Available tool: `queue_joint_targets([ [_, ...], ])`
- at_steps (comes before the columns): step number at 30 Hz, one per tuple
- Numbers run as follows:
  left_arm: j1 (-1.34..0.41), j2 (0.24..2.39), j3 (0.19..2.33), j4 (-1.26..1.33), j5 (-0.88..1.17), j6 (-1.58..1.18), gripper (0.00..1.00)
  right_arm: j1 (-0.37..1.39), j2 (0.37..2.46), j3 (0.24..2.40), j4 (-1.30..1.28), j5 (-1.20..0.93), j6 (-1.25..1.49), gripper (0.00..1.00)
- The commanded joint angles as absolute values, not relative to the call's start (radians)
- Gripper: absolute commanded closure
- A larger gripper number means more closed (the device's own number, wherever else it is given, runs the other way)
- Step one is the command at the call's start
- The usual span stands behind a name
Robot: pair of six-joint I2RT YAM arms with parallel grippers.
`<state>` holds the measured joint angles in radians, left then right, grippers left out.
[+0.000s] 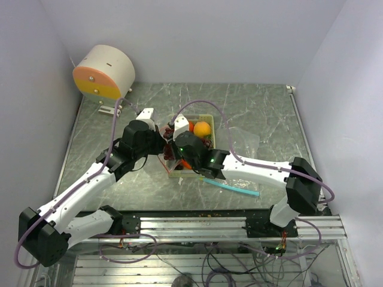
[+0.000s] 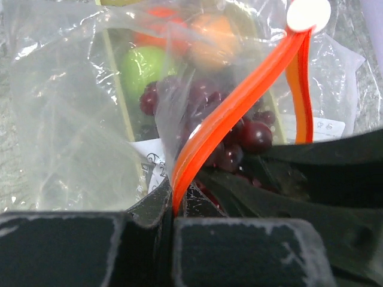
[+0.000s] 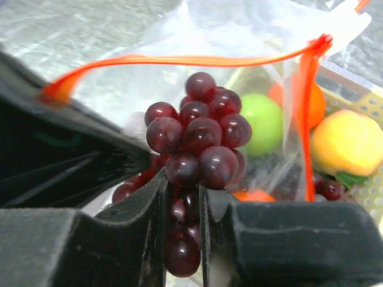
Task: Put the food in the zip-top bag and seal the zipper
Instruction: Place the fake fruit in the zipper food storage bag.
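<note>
My left gripper (image 2: 173, 200) is shut on the red-orange zipper (image 2: 239, 98) of the clear zip-top bag (image 2: 66, 113), holding its mouth up. My right gripper (image 3: 182, 197) is slightly open around a bunch of dark purple grapes (image 3: 200, 131) at the open mouth, which the zipper (image 3: 179, 60) frames. More food shows through the plastic: a green fruit (image 3: 263, 122) and a second grape bunch (image 2: 251, 134). An orange fruit (image 3: 344, 143) lies in the pale yellow-green basket (image 3: 371, 191). From above, both grippers (image 1: 170, 146) meet at the basket (image 1: 209, 118), hiding most of the bag.
A cream and orange drum (image 1: 105, 72) stands at the back left. A teal strip (image 1: 233, 188) lies on the table under my right forearm. Loose clear plastic (image 1: 245, 140) lies right of the basket. White walls close in on three sides.
</note>
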<state>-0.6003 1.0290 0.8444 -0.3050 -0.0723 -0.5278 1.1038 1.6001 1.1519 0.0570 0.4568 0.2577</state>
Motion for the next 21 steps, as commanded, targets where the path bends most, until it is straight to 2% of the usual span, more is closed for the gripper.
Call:
queue_joint_targets([
  [1, -0.613, 0.987, 0.905, -0.347, -0.069, -0.512, 0.93, 1.107, 1.619, 1.195, -0.016, 0.590, 0.268, 0.75],
  [2, -0.614, 0.983, 0.913, -0.361, -0.075, -0.508, 0.93, 1.106, 1.618, 1.200, -0.017, 0.586, 0.271, 0.70],
  [3, -0.614, 0.982, 0.919, -0.376, -0.082, -0.505, 0.93, 1.107, 1.613, 1.198, -0.010, 0.575, 0.272, 0.61],
  [6, -0.615, 0.982, 0.928, -0.411, -0.112, -0.494, 0.93, 1.107, 1.552, 1.144, 0.074, 0.500, 0.262, 0.25],
  [7, -0.615, 0.983, 0.927, -0.419, -0.125, -0.491, 0.93, 1.107, 1.522, 1.121, 0.108, 0.465, 0.255, 0.21],
  [13, -0.615, 0.994, 0.903, -0.451, -0.217, -0.489, 0.93, 1.107, 1.350, 1.038, 0.204, 0.284, 0.231, 0.18],
  [17, -0.615, 1.007, 0.948, -0.556, -0.341, -0.464, 0.93, 1.102, 1.250, 1.018, 0.174, 0.381, 0.269, 0.19],
  [21, -0.615, 0.964, 1.015, -0.662, -0.428, -0.432, 0.93, 1.033, 1.272, 1.068, -0.014, 0.479, 0.357, 0.22],
])
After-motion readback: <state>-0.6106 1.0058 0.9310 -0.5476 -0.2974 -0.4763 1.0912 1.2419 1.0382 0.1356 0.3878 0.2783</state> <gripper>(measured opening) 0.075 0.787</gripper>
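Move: The right fingers hold the red grapes inside the mouth of the zipper bag, whose middle lies some 8 cm below that hand, about 1 cm back and level sideways. The fruit tray's middle is roughly 8 cm to its right, level ahead, 15 cm down; in it the green apple sits some 6 cm ahead and 2 cm right, the lower orange about 4 cm back and 7 cm right. From the left hand, pinching the zipper rim, the bag's middle is about 3 cm right, 8 cm below. Open the right fingers wide to let go of the grapes in the bag, dipping about 1 cm as they part, then lift the empty gripper some 12 cm, easing right and a little back, out of the bag mouth towards the space over the tray. Keep the left pinch on the zipper rim: raise it slightly and lower it again, then draw it about 5 cm left, rolling its left side up and turning slightly counter-clockwise. ##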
